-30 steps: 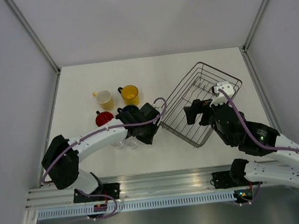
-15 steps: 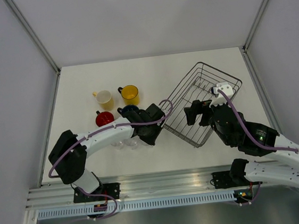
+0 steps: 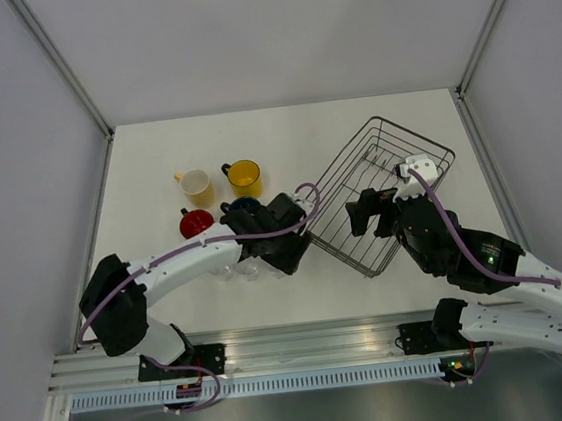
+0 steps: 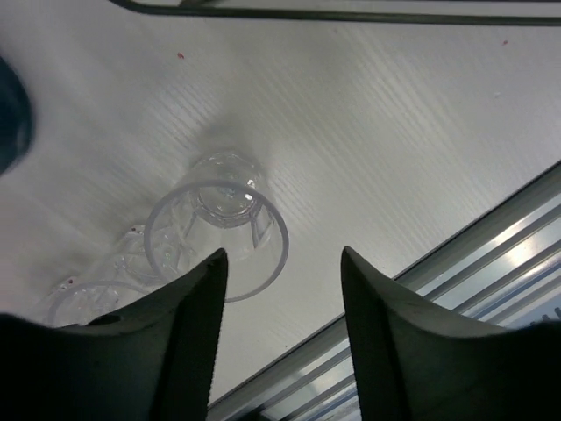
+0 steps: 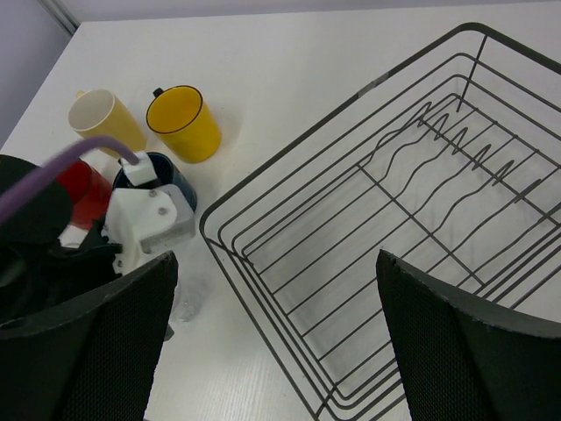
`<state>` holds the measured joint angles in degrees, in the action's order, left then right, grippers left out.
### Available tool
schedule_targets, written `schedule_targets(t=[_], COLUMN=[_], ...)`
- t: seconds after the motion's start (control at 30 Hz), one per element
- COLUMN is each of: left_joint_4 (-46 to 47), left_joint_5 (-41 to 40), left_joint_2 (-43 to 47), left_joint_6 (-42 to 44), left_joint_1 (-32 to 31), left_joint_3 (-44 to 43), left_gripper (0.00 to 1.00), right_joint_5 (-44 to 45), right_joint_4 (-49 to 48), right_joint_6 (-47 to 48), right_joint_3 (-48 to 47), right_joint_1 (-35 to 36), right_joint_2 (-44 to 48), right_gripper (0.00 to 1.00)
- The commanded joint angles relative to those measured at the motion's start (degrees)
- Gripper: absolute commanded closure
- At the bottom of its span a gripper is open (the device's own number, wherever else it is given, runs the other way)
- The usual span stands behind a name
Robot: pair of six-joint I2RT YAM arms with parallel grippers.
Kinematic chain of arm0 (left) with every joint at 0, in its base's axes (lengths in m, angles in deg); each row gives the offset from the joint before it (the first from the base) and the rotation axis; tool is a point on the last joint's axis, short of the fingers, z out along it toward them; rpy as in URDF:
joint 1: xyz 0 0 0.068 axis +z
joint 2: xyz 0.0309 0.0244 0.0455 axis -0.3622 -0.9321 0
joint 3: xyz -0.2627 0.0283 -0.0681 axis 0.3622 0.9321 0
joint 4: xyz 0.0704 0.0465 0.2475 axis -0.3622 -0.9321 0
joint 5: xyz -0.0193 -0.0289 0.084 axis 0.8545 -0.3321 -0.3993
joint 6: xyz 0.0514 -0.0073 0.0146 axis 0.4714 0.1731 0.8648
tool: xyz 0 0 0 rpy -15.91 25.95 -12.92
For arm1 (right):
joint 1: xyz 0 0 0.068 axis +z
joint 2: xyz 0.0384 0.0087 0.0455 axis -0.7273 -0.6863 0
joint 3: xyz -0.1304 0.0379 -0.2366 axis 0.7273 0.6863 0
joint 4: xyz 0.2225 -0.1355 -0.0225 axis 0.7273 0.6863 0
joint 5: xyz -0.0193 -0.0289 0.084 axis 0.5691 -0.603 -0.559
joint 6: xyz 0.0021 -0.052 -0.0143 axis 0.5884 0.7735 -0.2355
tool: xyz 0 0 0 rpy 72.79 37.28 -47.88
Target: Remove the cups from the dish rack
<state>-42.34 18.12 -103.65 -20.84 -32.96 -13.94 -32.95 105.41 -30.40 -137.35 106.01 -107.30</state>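
The dish rack (image 3: 340,175) stands slanted at the table's right, with nothing in it that I can see in the right wrist view. Left of it stand a pale yellow cup (image 3: 196,186), a bright yellow cup (image 3: 244,177), a red cup (image 3: 196,222) and a dark blue cup (image 3: 242,206), the last half hidden by my left arm. Three clear glass tumblers (image 3: 250,270) stand near the front edge. My left gripper (image 4: 280,254) is open; one tumbler (image 4: 219,228) stands upright just beyond its left fingertip, partly between the fingers. My right gripper (image 5: 276,256) hangs open over the rack (image 5: 204,230).
The aluminium rail (image 4: 491,263) along the table's near edge runs close in front of the tumblers. A second tumbler (image 4: 96,298) stands right beside the first. The left gripper's body and purple cable (image 5: 53,175) lie between the cups and the rack's near corner.
My left gripper has opened and let go of the glass tumbler, which now stands on the table by the others. The right arm has stayed still.
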Motion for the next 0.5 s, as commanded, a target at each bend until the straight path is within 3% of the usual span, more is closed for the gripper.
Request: schedule_targets(t=[0.0,0.03,0.13,0.37,0.47], left_joint_4=[4.84,6.33,9.32,14.25,14.08], left_joint_5=[0.14,-1.34,-5.47,-25.07,-26.23], left_joint_2=[7.13,10.02,15.55,27.77,31.22], left_joint_6=[-0.27,-0.63,-2.91,-10.03,-11.17], left_joint_1=[-0.56,-0.47,-0.47,1.28,6.28], left_joint_3=[0.37,0.81,3.01,9.15,10.48], left_gripper=[0.36,0.26,0.12,0.01,0.0], right_joint_5=[0.84,1.54,4.78,9.89,11.81], right_joint_4=[0.15,0.24,0.85,0.77,0.76], right_joint_6=[1.65,1.82,2.0,1.38,3.32], right_joint_3=[-0.85,-0.76,-0.5,1.96,3.28], right_joint_1=[-0.11,-0.03,-0.03,-0.11,-0.03], right_joint_2=[0.2,0.2,0.55,2.83,3.8], right_gripper=[0.02,0.02,0.02,0.02,0.02])
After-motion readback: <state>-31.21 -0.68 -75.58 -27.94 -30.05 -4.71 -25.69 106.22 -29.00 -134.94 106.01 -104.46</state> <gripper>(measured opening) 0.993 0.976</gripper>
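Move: The clear cup just set down stands almost under the left hand, about 3 cm left, 1 cm forward and 5 cm below. Level with it, a second clear cup stands some 7 cm to its left; the blue cup lies about 9 cm left and 11 cm ahead of the hand. The rack's middle is roughly 21 cm right and 13 cm ahead. From the right hand, that first clear cup is some 22 cm left, 2 cm back and 26 cm below. Left hand opens fully, lifting about 12 cm off the clear cup, then forward-left; right hand eases right. ##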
